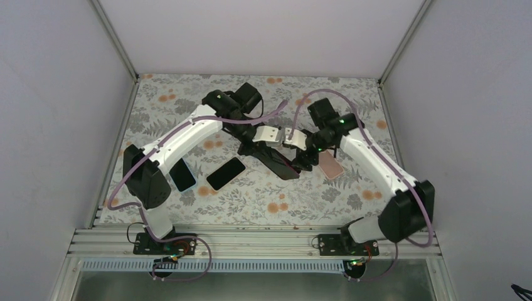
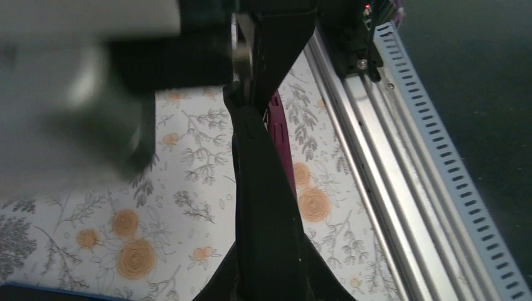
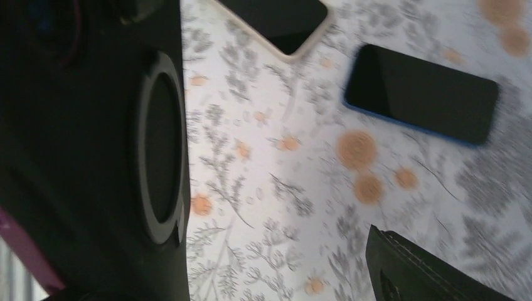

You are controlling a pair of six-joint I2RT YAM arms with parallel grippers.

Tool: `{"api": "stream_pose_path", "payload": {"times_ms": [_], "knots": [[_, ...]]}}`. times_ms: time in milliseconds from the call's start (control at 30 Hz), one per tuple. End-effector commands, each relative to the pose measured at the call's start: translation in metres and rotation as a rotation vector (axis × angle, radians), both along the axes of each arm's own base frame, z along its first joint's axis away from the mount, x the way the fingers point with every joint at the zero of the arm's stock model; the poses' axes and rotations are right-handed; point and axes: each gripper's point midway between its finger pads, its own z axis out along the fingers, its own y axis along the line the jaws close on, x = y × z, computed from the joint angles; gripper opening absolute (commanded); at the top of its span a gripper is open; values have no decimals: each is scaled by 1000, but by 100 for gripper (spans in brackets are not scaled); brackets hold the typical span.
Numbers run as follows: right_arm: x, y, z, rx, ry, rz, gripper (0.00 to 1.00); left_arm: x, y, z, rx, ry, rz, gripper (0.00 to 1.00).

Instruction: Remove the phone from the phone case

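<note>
A black phone case [image 1: 276,160] hangs tilted over the middle of the table, and my left gripper [image 1: 271,135] is shut on its upper end. In the left wrist view the case [image 2: 266,188] runs edge-on out of my gripper [image 2: 270,257]. A dark maroon strip [image 2: 281,135] lies along its far side. I cannot tell whether that strip is the phone. The right gripper [image 1: 295,139] faces the left one, close to the case. In the right wrist view its jaws [image 3: 276,263] stand wide open, with one finger [image 3: 401,269] showing. The case's ringed back [image 3: 94,157] fills the left.
A pink phone-sized slab [image 1: 330,166] lies on the floral cloth [image 1: 251,200] under the right arm. Two dark phones lie left of centre, one blue-edged [image 1: 226,173] and one in a pale case [image 1: 182,175]. The grey rail [image 1: 251,241] runs along the near edge.
</note>
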Motion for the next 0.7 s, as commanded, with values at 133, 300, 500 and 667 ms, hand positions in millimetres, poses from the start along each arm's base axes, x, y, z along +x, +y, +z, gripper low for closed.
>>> {"api": "stream_pose_path", "payload": {"times_ms": [133,300,500,667], "knots": [[-65,101,76,465,177,451,75,5,-56,84,-378,-104,-78,2],[-46,86,109,562,173,397,36,29,-64,69,-374,-176,26,2],[-1,52,111,502,128,186,4,72,-52,74,-344,-439,215,50],[37,11,95,480,175,-32,4,105,-21,102,-344,-624,422,100]]}}
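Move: The left hand holds the black-cased magenta phone by its upper end; the phone's middle lies about 7 cm right, 3 cm back and 4 cm below that hand. From the open right hand the middle is roughly 7 cm left, 1 cm back, level. On the table 18 cm below, the pink-backed phone lies 10 cm right and 3 cm ahead. Right hand reaches back-left about 4 cm, pinches the cased phone, lifts it forward; left opens, moving forward-up 8 cm. ##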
